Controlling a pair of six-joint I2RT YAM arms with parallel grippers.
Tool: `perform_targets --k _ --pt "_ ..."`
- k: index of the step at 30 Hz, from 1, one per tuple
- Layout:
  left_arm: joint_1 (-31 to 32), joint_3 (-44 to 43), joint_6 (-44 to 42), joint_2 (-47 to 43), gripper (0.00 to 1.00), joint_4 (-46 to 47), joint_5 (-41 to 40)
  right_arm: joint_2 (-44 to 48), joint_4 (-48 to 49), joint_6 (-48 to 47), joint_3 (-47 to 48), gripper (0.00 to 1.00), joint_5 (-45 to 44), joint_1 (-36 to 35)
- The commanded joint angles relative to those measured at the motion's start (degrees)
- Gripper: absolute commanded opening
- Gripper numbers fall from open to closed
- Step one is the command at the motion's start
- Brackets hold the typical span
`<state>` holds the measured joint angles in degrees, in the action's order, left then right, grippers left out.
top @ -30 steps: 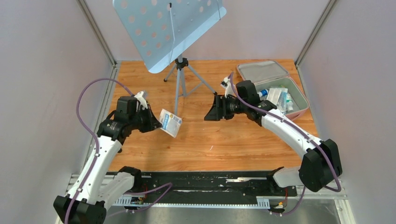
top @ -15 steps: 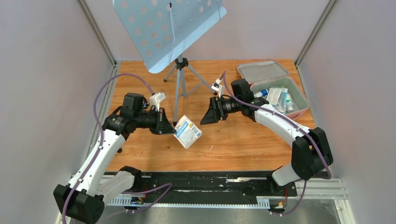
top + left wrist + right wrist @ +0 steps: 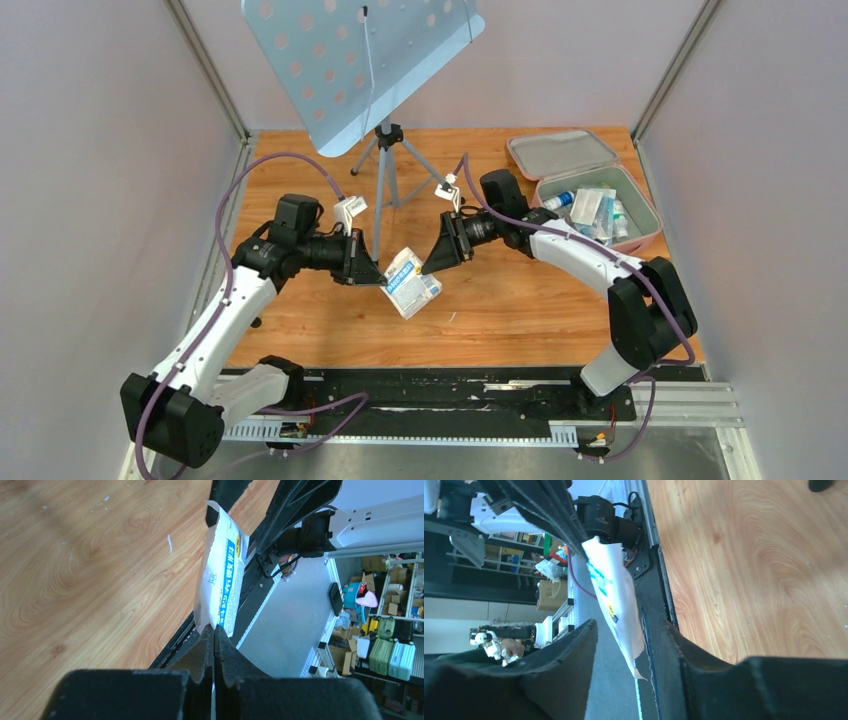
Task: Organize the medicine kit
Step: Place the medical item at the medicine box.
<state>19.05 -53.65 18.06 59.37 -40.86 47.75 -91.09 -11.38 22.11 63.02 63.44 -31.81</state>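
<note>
A blue-and-white packet (image 3: 412,283) hangs in the air over the middle of the table. My left gripper (image 3: 378,278) is shut on its near corner; in the left wrist view the fingertips (image 3: 214,629) pinch the packet (image 3: 222,575) edge-on. My right gripper (image 3: 430,268) comes in from the right and stands open, one jaw on either side of the packet's (image 3: 616,595) torn free end with a gap on both sides (image 3: 628,625). The pink medicine kit (image 3: 655,224) lies open at the back right, lid (image 3: 560,152) flat behind it.
Several small packets and a bottle (image 3: 596,206) lie in the kit's tray. A perforated blue music stand (image 3: 365,60) on a tripod (image 3: 388,175) stands at the back centre, close behind both grippers. A black rail (image 3: 420,385) runs along the near edge.
The left arm has carried the packet rightwards to the table's middle. The right arm has swung left from the kit to meet it, and its jaws have narrowed around the packet's end.
</note>
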Motion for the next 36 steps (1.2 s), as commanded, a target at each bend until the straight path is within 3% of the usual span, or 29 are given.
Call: perform_targets --k 1,5,12,15,19,22,23,24,25,26,27,29,31,36 --pt "0.2 0.3 -1.8 0.5 0.0 1.9 1.0 1.5 3.9 0.4 -0.7 0.43 5.7 -0.1" --pt "0.1 0.2 -1.8 0.8 0.0 2.1 0.8 1.6 4.1 0.4 -1.7 0.3 7.7 -0.6" --pt "0.2 0.2 -1.6 1.0 0.0 2.8 1.4 0.5 4.1 0.4 -1.7 0.36 8.2 -2.1" --pt "0.2 0.1 -1.5 0.8 0.0 3.1 1.5 0.1 4.1 0.4 -1.0 0.34 7.8 -2.6" --pt "0.2 0.5 -1.2 0.9 0.0 3.7 1.7 -0.4 4.0 0.4 -0.1 0.05 7.6 -2.8" --pt "0.2 0.3 -1.2 1.5 0.0 3.5 1.6 0.0 3.7 0.3 0.0 0.0 6.0 -2.8" --pt "0.2 0.2 -1.1 1.7 0.03 3.5 1.4 0.3 3.2 0.0 0.0 0.0 5.1 -2.7" --pt "0.1 0.0 -1.2 1.9 0.22 3.1 1.1 0.7 2.2 -0.5 0.1 0.0 3.9 -2.6" --pt "0.2 -0.2 -1.2 2.2 0.48 2.6 0.8 1.0 0.8 -1.1 0.3 0.0 2.4 -2.2" --pt "0.2 -0.6 -1.4 2.3 0.6 2.4 0.0 1.5 -0.7 -1.8 0.4 0.0 0.9 -1.6" --pt "0.1 -0.8 -1.5 2.5 0.78 1.7 -0.5 2.1 -2.5 -2.5 0.4 0.0 -1.2 -0.3" --pt "0.2 -1.3 -1.9 2.7 0.93 0.8 -2.0 3.9 -5.3 -3.7 0.0 0.0 -4.5 2.6" --pt "0.1 -1.5 -2.5 2.9 0.99 0.3 -3.5 6.5 -7.6 -4.5 -1.0 0.0 -6.9 6.5" --pt "0.1 -1.2 -2.9 4.8 1.0 -0.1 -5.8 15.9 -12.4 -4.7 -4.4 0.0 -13.0 21.2"
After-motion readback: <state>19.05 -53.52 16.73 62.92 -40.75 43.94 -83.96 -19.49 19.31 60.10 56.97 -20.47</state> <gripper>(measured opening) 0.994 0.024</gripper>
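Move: The packet hangs from the closed left fingers, its middle about 4 cm to the left hand's right, 1 cm back and 2 cm below. From the half-open right hand it lies some 3 cm left, 3 cm back and 2 cm below. From the right hand, the medicine box stands about 31 cm right, 10 cm ahead and 15 cm lower; the stand's nearest foot is roughly 10 cm left, 1 cm ahead and 19 cm lower. The packet, still pinched and held steady by the left hand, is met by the right, which eases back about 3 cm around its free edge and shuts on it. Left fingers then open wide and let go, that hand sinking about 2 cm; the right swings forward and right, some 10 cm in all, turning clockwise roughly 20 degrees, towards the medicine box. ##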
